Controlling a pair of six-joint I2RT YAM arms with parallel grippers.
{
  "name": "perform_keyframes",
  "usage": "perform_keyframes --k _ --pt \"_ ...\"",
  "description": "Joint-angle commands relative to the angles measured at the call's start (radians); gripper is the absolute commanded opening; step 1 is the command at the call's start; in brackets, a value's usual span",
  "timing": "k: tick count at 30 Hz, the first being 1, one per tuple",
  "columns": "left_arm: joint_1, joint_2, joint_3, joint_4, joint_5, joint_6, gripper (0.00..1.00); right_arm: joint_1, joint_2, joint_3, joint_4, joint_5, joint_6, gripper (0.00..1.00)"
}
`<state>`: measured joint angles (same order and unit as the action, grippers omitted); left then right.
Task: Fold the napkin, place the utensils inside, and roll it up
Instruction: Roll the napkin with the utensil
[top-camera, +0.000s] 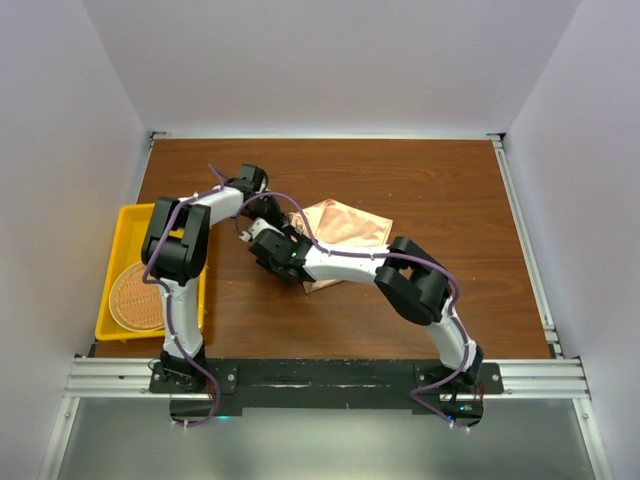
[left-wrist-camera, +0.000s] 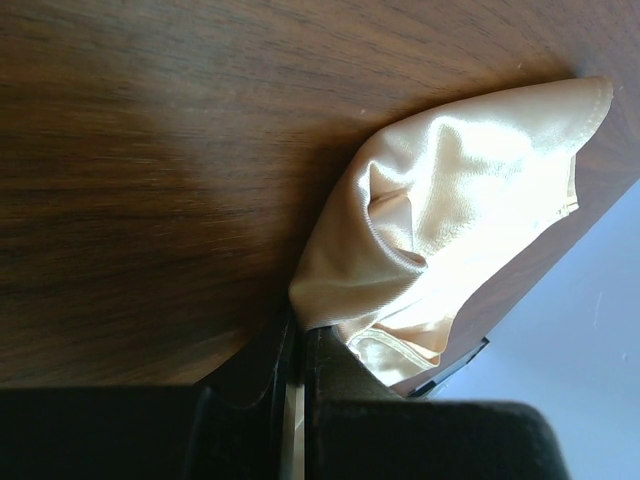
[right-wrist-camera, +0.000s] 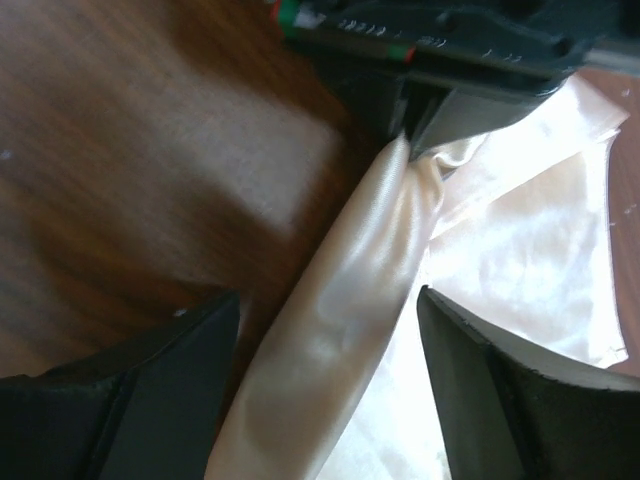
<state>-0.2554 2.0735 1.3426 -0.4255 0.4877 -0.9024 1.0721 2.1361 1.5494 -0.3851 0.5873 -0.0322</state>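
Observation:
The peach napkin (top-camera: 345, 224) lies crumpled on the wooden table, right of centre. My left gripper (top-camera: 268, 212) is shut on its far-left end, and in the left wrist view the cloth (left-wrist-camera: 450, 210) bunches out from the shut fingertips of that gripper (left-wrist-camera: 300, 325). My right gripper (right-wrist-camera: 328, 300) is open, one finger on each side of a raised rolled fold of napkin (right-wrist-camera: 350, 290) without touching it. That fold runs up to the left gripper (right-wrist-camera: 420, 115), which pinches its end. In the top view the right gripper (top-camera: 272, 250) sits just in front of the left one. The utensils are out of view.
A yellow tray (top-camera: 125, 215) at the table's left edge holds a round woven wicker mat (top-camera: 135, 295). The left arm's elbow hangs over the tray. Metal rails run along the table's right side and near edge.

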Motion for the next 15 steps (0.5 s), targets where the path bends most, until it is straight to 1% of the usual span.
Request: perform_keyframes --k 1,4,5,7,8,10,11,12,13,14,15 --pt "0.001 0.008 -0.043 -0.102 -0.046 0.003 0.00 -0.021 0.038 -0.009 0.020 0.040 0.064 0.72" --pt "0.004 0.011 -0.046 -0.104 -0.043 0.005 0.00 -0.043 0.038 -0.035 0.037 0.008 0.069 0.65" --pt "0.004 0.011 -0.048 -0.104 -0.043 0.005 0.00 -0.055 0.041 -0.037 0.034 -0.003 0.075 0.59" --pt "0.005 0.016 -0.049 -0.102 -0.040 0.007 0.00 -0.067 0.038 -0.040 0.034 -0.036 0.087 0.53" --pt "0.005 0.017 -0.051 -0.099 -0.038 0.005 0.00 -0.080 0.038 -0.046 0.034 -0.050 0.089 0.49" --pt "0.005 0.020 -0.054 -0.096 -0.035 0.007 0.00 -0.101 0.038 -0.049 0.032 -0.095 0.097 0.46" --pt "0.007 0.020 -0.056 -0.093 -0.034 0.005 0.00 -0.110 0.039 -0.049 0.032 -0.115 0.100 0.42" --pt "0.007 0.022 -0.057 -0.091 -0.031 0.003 0.00 -0.119 0.041 -0.051 0.032 -0.166 0.103 0.40" --pt "0.007 0.022 -0.059 -0.090 -0.031 0.003 0.00 -0.136 0.039 -0.052 0.034 -0.194 0.101 0.36" --pt "0.007 0.023 -0.057 -0.087 -0.028 0.003 0.00 -0.144 0.042 -0.052 0.034 -0.222 0.104 0.28" --pt "0.007 0.023 -0.056 -0.084 -0.026 0.003 0.00 -0.155 0.042 -0.052 0.037 -0.254 0.109 0.24"
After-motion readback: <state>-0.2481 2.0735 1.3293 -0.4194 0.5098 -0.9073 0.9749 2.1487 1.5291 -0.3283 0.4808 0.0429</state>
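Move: The rolled edge of the napkin, where it is to be taken, lies about 3 cm ahead of the right gripper, 1 cm to its right and some 2 cm lower. The left gripper's tips are about 6 cm ahead and 4 cm left of the right gripper. The napkin's flat part centres some 10 cm to the right gripper's right and 1 cm ahead. From the left gripper, which already pinches the roll's far end, that grasp spot is about 4 cm back and 5 cm right. Close the right gripper on the napkin's rolled edge just short of the left fingertips: start downward, then carry it forward, some 3 cm in all, sinking about 1.5 cm and easing slightly right. Tip the hand a few degrees and draw its wide-open fingers in until they pinch the roll. Keep the left gripper shut on its end, practically still. ##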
